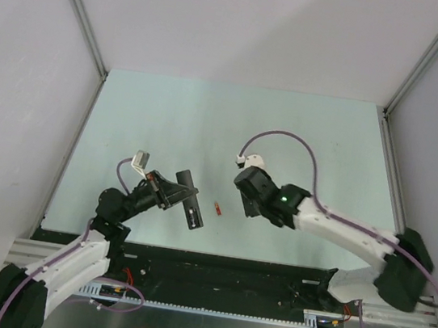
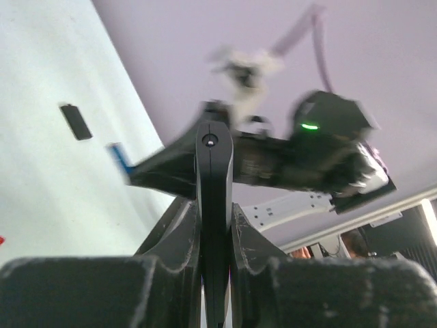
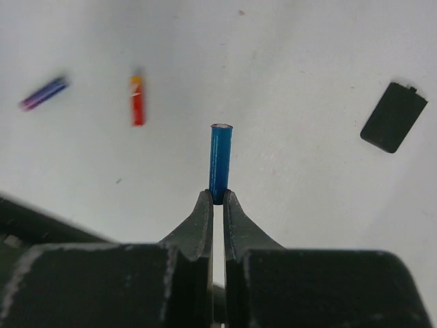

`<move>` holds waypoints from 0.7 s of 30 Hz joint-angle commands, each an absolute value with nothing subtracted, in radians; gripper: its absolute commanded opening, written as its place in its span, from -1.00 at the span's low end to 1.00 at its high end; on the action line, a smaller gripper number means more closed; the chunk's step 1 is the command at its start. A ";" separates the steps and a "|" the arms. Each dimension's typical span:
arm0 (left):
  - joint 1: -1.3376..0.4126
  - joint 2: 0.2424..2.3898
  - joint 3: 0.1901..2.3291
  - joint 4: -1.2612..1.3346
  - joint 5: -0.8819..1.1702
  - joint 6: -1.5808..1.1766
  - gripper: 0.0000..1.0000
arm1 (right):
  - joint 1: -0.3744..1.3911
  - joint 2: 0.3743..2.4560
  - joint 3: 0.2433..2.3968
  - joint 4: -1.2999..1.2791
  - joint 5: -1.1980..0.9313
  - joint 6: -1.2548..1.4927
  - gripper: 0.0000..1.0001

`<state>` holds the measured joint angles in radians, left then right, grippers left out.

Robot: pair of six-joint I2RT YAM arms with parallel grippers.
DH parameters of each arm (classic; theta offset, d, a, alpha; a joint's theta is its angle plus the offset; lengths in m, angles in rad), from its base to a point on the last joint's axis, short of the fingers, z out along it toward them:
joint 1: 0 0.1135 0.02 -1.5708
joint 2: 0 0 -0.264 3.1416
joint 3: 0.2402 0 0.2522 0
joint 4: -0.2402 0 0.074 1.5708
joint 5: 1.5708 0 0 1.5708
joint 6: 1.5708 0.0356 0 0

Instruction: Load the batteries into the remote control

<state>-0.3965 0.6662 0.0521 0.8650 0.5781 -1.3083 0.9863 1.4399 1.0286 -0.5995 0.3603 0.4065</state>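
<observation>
My left gripper (image 2: 215, 213) is shut on the remote control (image 2: 214, 171), a slim black bar held edge-on and off the table. From above, the remote control (image 1: 191, 201) sticks out of the left gripper (image 1: 174, 194) at the table's near middle. My right gripper (image 3: 218, 198) is shut on the lower end of a bright blue battery (image 3: 220, 160), which points away from the fingertips above the table. A red-orange battery (image 3: 137, 100) and a purple-blue battery (image 3: 44, 93) lie loose on the table. The red-orange battery (image 1: 217, 208) lies between the remote and the right gripper (image 1: 244, 203).
A small flat black rectangular piece (image 3: 394, 116) lies on the pale table, also seen in the left wrist view (image 2: 75, 121). White walls with metal rails (image 1: 84, 19) close in the table on three sides.
</observation>
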 commanded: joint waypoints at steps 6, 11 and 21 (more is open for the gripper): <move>-0.437 0.850 0.054 0.896 0.462 -1.235 -1.00 | 1.078 1.073 1.068 -0.784 0.194 0.360 -1.00; -0.477 1.017 0.118 1.020 0.425 -1.267 -1.00 | 1.103 1.069 1.149 -0.867 0.141 0.380 -1.00; -0.554 1.480 0.196 1.585 0.402 -1.433 -0.99 | 1.104 1.193 1.279 -0.917 -0.023 0.391 -1.00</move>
<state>-0.5251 1.3998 0.1329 1.2163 0.4267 -1.3727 1.1042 1.1584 1.2263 -0.8902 0.0761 0.3767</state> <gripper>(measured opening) 0.177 0.032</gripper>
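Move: From the right hand, which already pinches the blue battery, the open battery bay of the remote control is about 13 cm left, 9 cm back and some 11 cm higher. On the table, about 9 cm below that hand, the red battery lies some 9 cm ahead and 6 cm left, the purple battery 6 cm ahead and 13 cm left. From the left hand, holding the remote, the blue battery is some 14 cm right, 5 cm ahead and 13 cm lower. Up and back, fast at first and then easing, the right hand carries the blue battery about 12 cm higher and 9 cm nearer the base, towards the remote's bay, rolling and turning counter-clockwise. The left hand meanwhile sinks some 8 cm, then also goes forward and right towards it, tipping the remote's far end down by about 20 degrees. Both grips hold. ##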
